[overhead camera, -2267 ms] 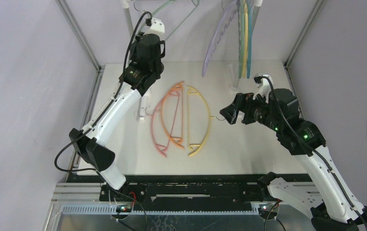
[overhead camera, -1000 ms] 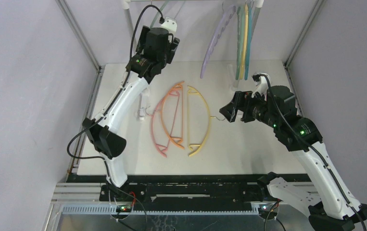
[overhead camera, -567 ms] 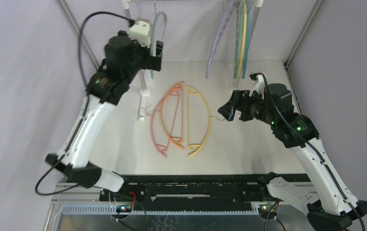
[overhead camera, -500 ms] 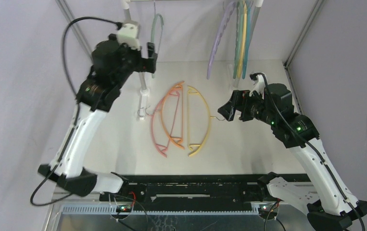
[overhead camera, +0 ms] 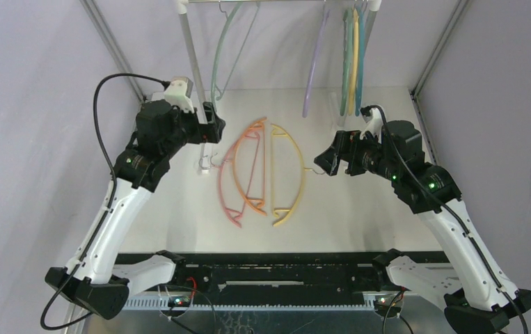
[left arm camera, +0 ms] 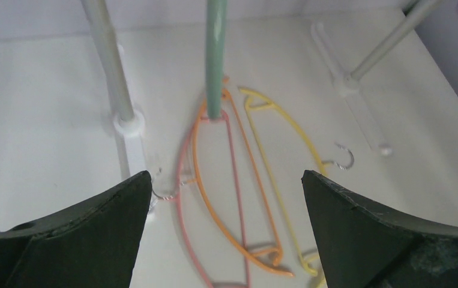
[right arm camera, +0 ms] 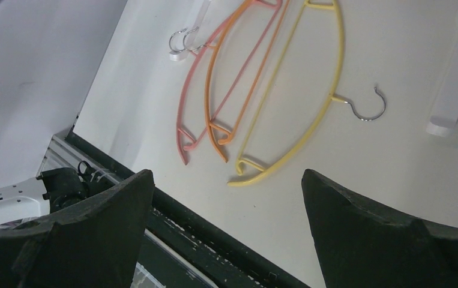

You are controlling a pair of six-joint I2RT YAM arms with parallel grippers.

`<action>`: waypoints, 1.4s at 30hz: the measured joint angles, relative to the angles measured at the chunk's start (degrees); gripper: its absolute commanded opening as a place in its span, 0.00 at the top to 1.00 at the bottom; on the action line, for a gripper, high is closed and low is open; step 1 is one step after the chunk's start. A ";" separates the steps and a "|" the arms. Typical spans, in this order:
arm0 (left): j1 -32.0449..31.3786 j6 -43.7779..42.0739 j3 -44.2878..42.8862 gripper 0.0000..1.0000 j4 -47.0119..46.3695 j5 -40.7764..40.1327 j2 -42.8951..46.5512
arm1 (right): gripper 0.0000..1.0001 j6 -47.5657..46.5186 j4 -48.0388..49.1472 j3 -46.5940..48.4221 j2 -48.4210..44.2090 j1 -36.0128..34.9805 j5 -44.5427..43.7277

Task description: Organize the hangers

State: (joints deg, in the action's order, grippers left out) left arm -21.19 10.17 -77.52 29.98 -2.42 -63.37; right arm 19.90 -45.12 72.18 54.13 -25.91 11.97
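Observation:
Three hangers lie side by side on the white table: pink (overhead camera: 219,177), orange (overhead camera: 234,163) and yellow (overhead camera: 303,170). A green hanger (overhead camera: 218,59) hangs from the left end of the rail. Lilac (overhead camera: 313,66), yellow (overhead camera: 351,56) and teal (overhead camera: 361,56) ones hang at the right. My left gripper (overhead camera: 214,125) is open beside the left post, up-left of the pink hanger, and holds nothing. Its view shows the green hanger (left arm camera: 215,60) ahead and the pink (left arm camera: 180,210) and orange (left arm camera: 214,216) ones below. My right gripper (overhead camera: 328,161) is open, just right of the yellow hanger's hook (overhead camera: 312,169).
The white-and-metal rail frame stands at the back on two posts (overhead camera: 193,62), with white feet (overhead camera: 207,156) on the table, the left one near the hooks of the pink and orange hangers. A black rail (right arm camera: 226,234) runs along the near edge. Purple walls close both sides.
My left arm has come down and to the left from the rail, leaving the green hanger on it. The right arm has barely moved.

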 measured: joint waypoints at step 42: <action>-2.21 20.00 46.01 0.21 -15.78 1.09 9.27 | 0.33 4.57 1.07 -12.90 12.79 -18.80 -13.97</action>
State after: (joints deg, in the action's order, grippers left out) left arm -23.40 30.17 -31.51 14.20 -1.32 -54.11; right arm 24.47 -44.05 59.29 66.92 -44.71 -2.00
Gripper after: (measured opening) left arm 0.791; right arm 0.744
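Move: The pink hanger's middle lies about 9 cm ahead of the empty left hand, 2 cm to its right and 36 cm below. The orange hanger overlapping it is roughly 14 cm ahead and 7 cm right at table height; the green one already hanging is some 18 cm ahead, 4 cm right and 13 cm up. From the empty right hand the yellow hanger's middle is about 22 cm ahead, 11 cm left and 32 cm below, the orange one 25 cm ahead and 24 cm left. The left hand sinks about 25 cm and draws back some 7 cm, leaving the green hanger and coming down over the near end of the pink hanger, fingers tipping down some 25 degrees and narrowing slightly. The right hand starts late, easing left and then dropping about 15 cm towards the yellow hanger as it tilts down and its fingers narrow by a quarter. Neither hand touches a hanger yet. ##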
